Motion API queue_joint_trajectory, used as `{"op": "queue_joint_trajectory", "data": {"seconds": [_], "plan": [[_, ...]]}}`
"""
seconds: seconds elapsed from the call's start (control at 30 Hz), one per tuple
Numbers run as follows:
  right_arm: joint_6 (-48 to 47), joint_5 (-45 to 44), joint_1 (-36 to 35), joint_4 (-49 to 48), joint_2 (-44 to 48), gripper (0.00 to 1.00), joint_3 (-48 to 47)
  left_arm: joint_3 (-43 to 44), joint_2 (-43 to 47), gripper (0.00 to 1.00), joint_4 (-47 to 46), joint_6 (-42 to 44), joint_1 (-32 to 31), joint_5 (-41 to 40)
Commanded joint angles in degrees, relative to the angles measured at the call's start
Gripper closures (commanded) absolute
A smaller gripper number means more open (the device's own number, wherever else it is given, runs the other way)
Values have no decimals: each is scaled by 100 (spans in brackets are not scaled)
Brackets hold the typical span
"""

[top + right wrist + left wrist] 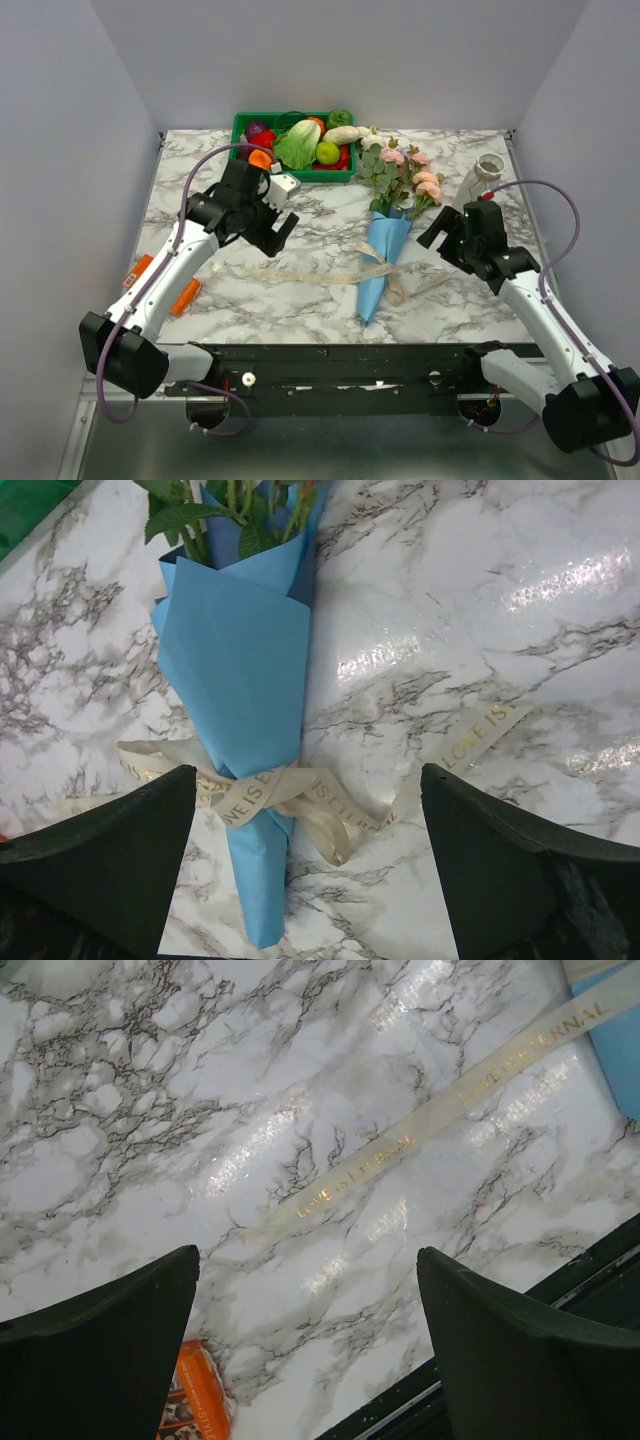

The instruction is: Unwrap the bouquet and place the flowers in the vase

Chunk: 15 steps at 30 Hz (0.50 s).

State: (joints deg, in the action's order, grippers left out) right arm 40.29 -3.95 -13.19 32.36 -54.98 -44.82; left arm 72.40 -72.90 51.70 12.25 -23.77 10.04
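The bouquet (384, 250) lies flat mid-table in its blue paper cone (240, 680), tip toward the arms. Its flowers (405, 172), pink and peach roses with green sprigs, point to the back. A cream ribbon (290, 795) with gold lettering is tied round the cone, and one tail (440, 1110) trails left across the marble. The whitish vase (485, 172) stands at the back right. My left gripper (275, 228) hangs open over the ribbon tail, left of the bouquet. My right gripper (448, 232) hangs open just right of the cone, holding nothing.
A green crate (292, 140) of vegetables sits at the back, left of the blooms. An orange packet (195, 1395) lies near the left front edge. The black front rail (340, 362) runs along the table's near side. Grey walls close in on three sides.
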Motion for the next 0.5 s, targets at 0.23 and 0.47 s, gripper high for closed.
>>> {"op": "queue_joint_trajectory", "data": {"seconds": [0.23, 0.47], "plan": [[892, -211, -26, 148, -830, 4, 657, 336, -962, 1, -240, 629, -655, 208], [989, -633, -26, -19, -970, 4, 887, 529, -2033, 1, -318, 980, -1024, 183]]}}
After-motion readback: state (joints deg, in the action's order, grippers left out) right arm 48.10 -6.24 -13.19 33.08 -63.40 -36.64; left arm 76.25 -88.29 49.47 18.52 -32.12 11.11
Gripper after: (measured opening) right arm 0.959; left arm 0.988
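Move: The ribbon's right tail is nearly beneath the right gripper, about 2 cm back, 2 cm right and 13 cm below; from that hand the bow lies level, 10 cm left, and the vase 14 cm ahead, 9 cm right. From the left gripper, the middle of the long left tail is some 6 cm right, 3 cm back and 18 cm down, with the bow 24 cm right and 1 cm back. Drop the open right gripper about 9 cm towards the ribbon's short right tail, drawing back some 3 cm in the later part while the fingers tip to point more steeply down. Together with that, bring the open left gripper right and down, about 6 cm each way, towards the long left tail, turning it clockwise about 15 degrees. Keep both open. ##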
